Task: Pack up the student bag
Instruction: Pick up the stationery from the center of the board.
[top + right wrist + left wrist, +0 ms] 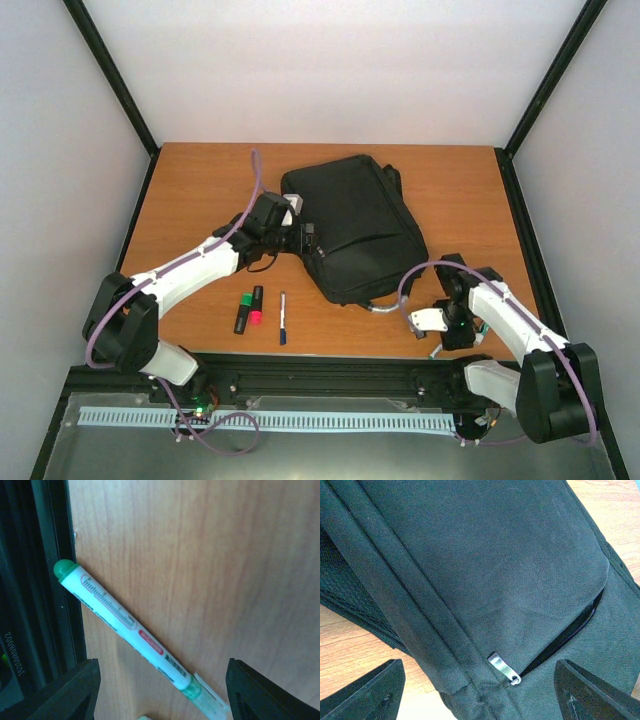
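Note:
The student bag (pixel 350 225) is a large black backpack lying flat in the middle of the table. My left gripper (pixel 312 241) hovers open over its left edge. In the left wrist view the bag (pixel 485 565) fills the frame. Its silver zipper pull (pixel 504 669) sits at the end of a shut zipper (pixel 565 636), between my spread left fingers (pixel 365 695) and untouched by them. My right gripper (pixel 442 342) is open, pointing down near the table's front edge. A white pen with a green cap (pixel 130 630) lies on the wood between its fingers (pixel 270 690), untouched.
Two highlighters, green (pixel 244 311) and red (pixel 257 305), and a thin dark pen (pixel 283 318) lie left of centre near the front. A black rail (pixel 40 580) runs along the table's front edge beside the white pen. Enclosure walls stand on three sides.

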Available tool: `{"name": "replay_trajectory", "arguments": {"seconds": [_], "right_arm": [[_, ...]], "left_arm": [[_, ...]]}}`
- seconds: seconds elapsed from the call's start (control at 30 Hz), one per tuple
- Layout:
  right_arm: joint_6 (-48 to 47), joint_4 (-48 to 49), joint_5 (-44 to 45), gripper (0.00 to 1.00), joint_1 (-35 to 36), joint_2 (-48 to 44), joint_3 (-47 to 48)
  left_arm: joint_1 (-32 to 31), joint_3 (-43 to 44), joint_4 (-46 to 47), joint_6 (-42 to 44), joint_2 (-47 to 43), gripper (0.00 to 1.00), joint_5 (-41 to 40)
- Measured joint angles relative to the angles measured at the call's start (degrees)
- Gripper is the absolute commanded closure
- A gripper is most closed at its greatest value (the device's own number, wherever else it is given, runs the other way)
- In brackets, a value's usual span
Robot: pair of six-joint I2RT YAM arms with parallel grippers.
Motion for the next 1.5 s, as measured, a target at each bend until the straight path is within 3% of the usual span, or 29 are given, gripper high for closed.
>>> {"name": "replay_trajectory", "arguments": {"seconds": [0.6,1.03,1.23,1.5], "right_arm": [[5.6,9.5,1.8,0.52,3.3,4.0,-2.5],[10.5,11.5,-0.1,0.91,4.5,8.4,0.4],[12.2,9.3,-3.4,0.97,4.8,8.4,4.2],[14.3,1.9,-9.9,0.97,5.2,8.2,14.8]], "left_arm": [[0.0,-0.9,0.0,0.1,-0.5,0.16,-0.4],[0.0,-2.0,0.0,0.1,-1.1,0.16,-0.8],[0.0,-2.0,-0.1,0.5,-1.2,0.16,-1.2],[0.0,-1.3,-1.2,1.6,-1.1,0.16,-1.9]]}}
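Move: Just below the right hand's open fingers lies the green-ended marker, its middle about 2 cm ahead, 2 cm to the left and 3 cm down. The glue stick lies roughly 4 cm ahead and 6 cm to the right; the backpack's handle is some 10 cm ahead and 17 cm to the left. From the left hand, the marker is around 36 cm to the right, 20 cm back and 14 cm down. Sinking about 2 cm and easing some 3 cm forward, the right hand shuts its fingers on the marker's barrel, towards the cap end. It then lifts about 7 cm while swinging left and forward towards the backpack's handle, keeping the pinch, with its left side tipping up about 10 degrees. ##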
